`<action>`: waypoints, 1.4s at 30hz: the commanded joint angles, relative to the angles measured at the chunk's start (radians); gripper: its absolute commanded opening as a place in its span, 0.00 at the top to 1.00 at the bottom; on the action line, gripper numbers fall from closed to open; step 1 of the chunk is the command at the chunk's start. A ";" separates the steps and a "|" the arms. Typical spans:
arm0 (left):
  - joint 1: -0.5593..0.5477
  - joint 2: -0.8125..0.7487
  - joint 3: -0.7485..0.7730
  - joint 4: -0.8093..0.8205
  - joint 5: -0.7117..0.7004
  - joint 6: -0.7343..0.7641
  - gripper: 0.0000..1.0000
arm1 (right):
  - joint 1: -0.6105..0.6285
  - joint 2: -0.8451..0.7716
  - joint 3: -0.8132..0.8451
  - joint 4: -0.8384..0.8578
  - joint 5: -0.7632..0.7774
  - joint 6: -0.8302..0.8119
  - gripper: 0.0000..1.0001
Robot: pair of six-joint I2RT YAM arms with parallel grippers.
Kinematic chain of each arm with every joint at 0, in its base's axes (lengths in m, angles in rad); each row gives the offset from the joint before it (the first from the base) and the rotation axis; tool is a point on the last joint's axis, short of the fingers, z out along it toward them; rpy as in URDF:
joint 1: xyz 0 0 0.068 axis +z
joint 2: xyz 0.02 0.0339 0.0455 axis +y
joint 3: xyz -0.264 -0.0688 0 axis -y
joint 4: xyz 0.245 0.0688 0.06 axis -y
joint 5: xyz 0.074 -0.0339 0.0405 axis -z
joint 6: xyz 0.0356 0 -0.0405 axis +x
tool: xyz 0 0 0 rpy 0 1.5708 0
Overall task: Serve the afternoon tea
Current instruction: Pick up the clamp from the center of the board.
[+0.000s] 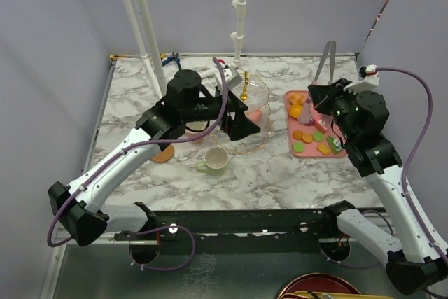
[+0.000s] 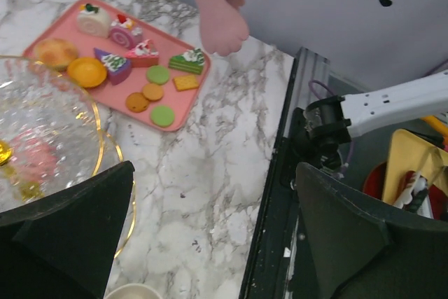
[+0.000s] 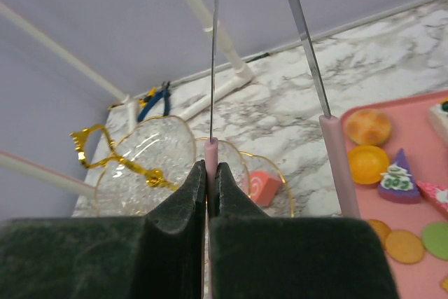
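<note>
The clear glass three-tier stand (image 1: 257, 97) with its gold stem (image 1: 244, 89) stands mid-table, and a pink swirl cake (image 3: 264, 187) lies on its lowest tier. My left gripper (image 1: 239, 122) hovers open just in front of the stand; in its wrist view the jaws (image 2: 213, 173) stand wide over bare marble. Macarons and cakes (image 2: 133, 61) lie on the flat pink tray (image 1: 314, 146). My right gripper (image 3: 210, 169) is shut on one pink handle of metal tongs (image 3: 211, 150), above the tray's far end (image 1: 311, 106). A pale-green mug (image 1: 215, 161) and a brown coaster (image 1: 162, 154) sit near the left arm.
White poles (image 1: 143, 19) rise at the back left, with blue pliers (image 1: 170, 56) at their foot. A black rail (image 1: 245, 222) runs along the table's near edge. Below it is a red bowl (image 1: 318, 288). Purple walls close in three sides.
</note>
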 commanded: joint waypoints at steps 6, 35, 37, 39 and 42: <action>-0.090 0.087 0.095 0.103 0.098 -0.081 0.01 | 0.053 -0.069 -0.005 0.223 -0.185 0.046 0.99; -0.087 0.140 0.173 0.251 0.074 -0.215 0.09 | 0.175 0.104 -0.048 0.833 -0.506 0.351 0.99; -0.083 0.141 0.177 0.257 0.094 -0.226 0.18 | 0.189 0.116 -0.046 0.850 -0.509 0.342 0.99; -0.079 0.137 0.178 0.259 0.107 -0.227 0.30 | 0.204 0.131 -0.035 0.857 -0.515 0.327 0.99; -0.069 0.127 0.171 0.259 0.127 -0.216 0.47 | 0.215 0.153 -0.021 0.859 -0.537 0.313 0.99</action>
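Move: The clamp, already pinched by the right gripper, hangs some 20 cm to the right of the left hand and about 6 cm farther out, roughly level with it. The left gripper, where it is being taken, thus lies about 20 cm left of the right hand and 6 cm back. From the left hand the cake stand is 13 cm ahead, 4 cm right, some 20 cm below. The pink tray lies 5 cm ahead and 9 cm right of the right hand, 31 cm down. Still pinching the clamp by its pink leg, the right hand swings it left towards the open left gripper, about 15 cm over, 13 cm up and some 6 cm back, turning counter-clockwise as its fingers tip upward. The left hand comes to meet it, about 5 cm to its right and then as far up, and at the end starts closing its fingers around a paw end, contact not yet visible. ##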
